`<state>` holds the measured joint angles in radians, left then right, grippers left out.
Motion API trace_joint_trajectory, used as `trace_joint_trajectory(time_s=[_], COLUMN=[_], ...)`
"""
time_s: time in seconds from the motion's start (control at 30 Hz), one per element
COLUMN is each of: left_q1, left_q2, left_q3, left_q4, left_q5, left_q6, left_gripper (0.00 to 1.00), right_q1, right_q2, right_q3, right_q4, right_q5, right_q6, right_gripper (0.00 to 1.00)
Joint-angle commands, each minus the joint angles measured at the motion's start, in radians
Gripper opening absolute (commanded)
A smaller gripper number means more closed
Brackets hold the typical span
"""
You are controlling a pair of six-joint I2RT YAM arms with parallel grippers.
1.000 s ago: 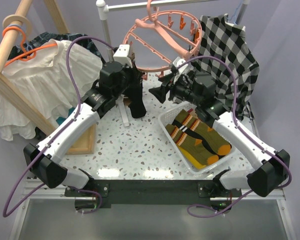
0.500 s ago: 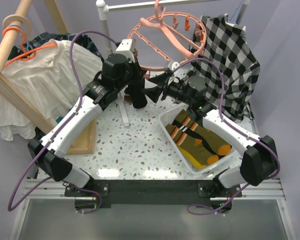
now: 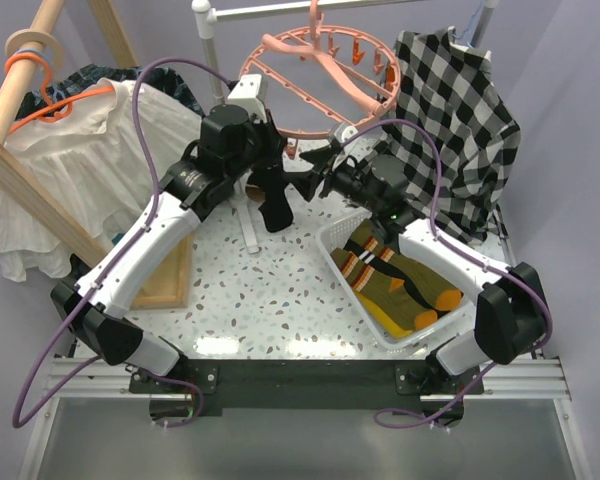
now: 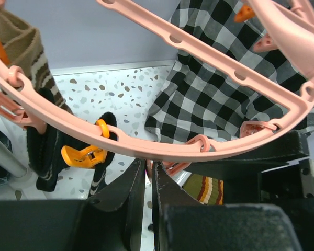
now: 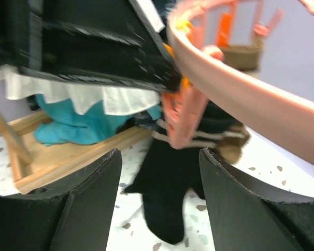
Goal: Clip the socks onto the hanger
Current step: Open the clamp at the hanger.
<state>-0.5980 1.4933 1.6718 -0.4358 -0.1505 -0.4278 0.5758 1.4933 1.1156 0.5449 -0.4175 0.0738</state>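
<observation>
The salmon-pink hanger [image 3: 310, 75] hangs at the back, and its ring [image 4: 209, 149] crosses just above my left gripper [image 4: 149, 166]. That gripper [image 3: 272, 165] is shut, with a pink clip [image 4: 172, 166] of the ring pinched at its tips. A black sock [image 3: 273, 205] hangs below the ring by another clip; its top is hidden. A brown striped sock [image 4: 26, 47] hangs on the ring. My right gripper [image 5: 159, 154] is open, facing the black sock [image 5: 170, 193] without touching it. Olive socks with orange toes [image 3: 405, 275] lie in the basket.
The white basket [image 3: 332, 250] sits at the right, with a yellow sock [image 3: 385, 318] inside. A checked shirt [image 3: 460, 110] hangs behind my right arm. A white blouse on an orange coat hanger [image 3: 80, 150] and a wooden rack [image 3: 20, 95] stand at the left.
The right gripper has moved a little left and down, and the ring has swung slightly left. The right gripper's fingers have come a little closer together. The left stays shut.
</observation>
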Motion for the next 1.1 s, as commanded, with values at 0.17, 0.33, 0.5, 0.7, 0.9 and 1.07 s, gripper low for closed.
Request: trace_joint_trajectory(time_s=[0.17, 0.33, 0.5, 0.7, 0.9, 1.07], left_q1=[0.003, 0.003, 0.017, 0.056, 0.087, 0.106], left_q2=[-0.053, -0.048, -0.041, -0.039, -0.039, -0.034], left_q3=[0.022, 0.034, 0.034, 0.014, -0.009, -0.023], left_q4=[0.025, 0.006, -0.011, 0.008, 0.031, 0.058], left_q5=[0.008, 0.014, 0.028, 0.109, 0.175, 0.221], left_q6=[0.001, -0.005, -0.011, -0.034, -0.057, -0.080], left_gripper=[0.13, 0.13, 0.13, 0.13, 0.13, 0.15], right_q1=[-0.004, -0.010, -0.010, -0.010, -0.008, -0.007], right_q2=[0.044, 0.097, 0.119, 0.128, 0.133, 0.133], right_q3=[-0.022, 0.009, 0.024, 0.032, 0.039, 0.053], right_q4=[0.182, 0.248, 0.277, 0.306, 0.320, 0.316], right_q5=[0.102, 0.040, -0.004, -0.046, -0.067, -0.087], right_q6=[-0.037, 0.004, 0.037, 0.078, 0.107, 0.127], right_gripper=[0.64, 0.62, 0.57, 0.51, 0.46, 0.42])
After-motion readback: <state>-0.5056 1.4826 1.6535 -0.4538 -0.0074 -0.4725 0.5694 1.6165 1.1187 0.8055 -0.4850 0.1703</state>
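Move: The pink clip hanging from the ring's near rim is about 4 cm ahead of the right hand, 2 cm to its left and 2 cm higher; the rim is some 3 cm above that clip. From the same hand, the orange clip is about 7 cm ahead and 7 cm left, 3 cm up, and the black sock roughly 7 cm ahead, 9 cm left and 7 cm lower. The left fingers are already at the pink clip, its middle about 1 cm ahead, 1 cm right and 1 cm below them. With its fingers half open around the clip's line, the right hand eases about 2 cm forward and slightly down, then swings about 2 cm left while drawing back and rising a little, turning a few degrees counter-clockwise as its fingers close by about a third around the pink clip's lower end, though contact can't be seen. The left hand stays shut on the clip's upper part under the rim and, in the second half, shifts about 1.5 cm left with it, tilting slightly down. ##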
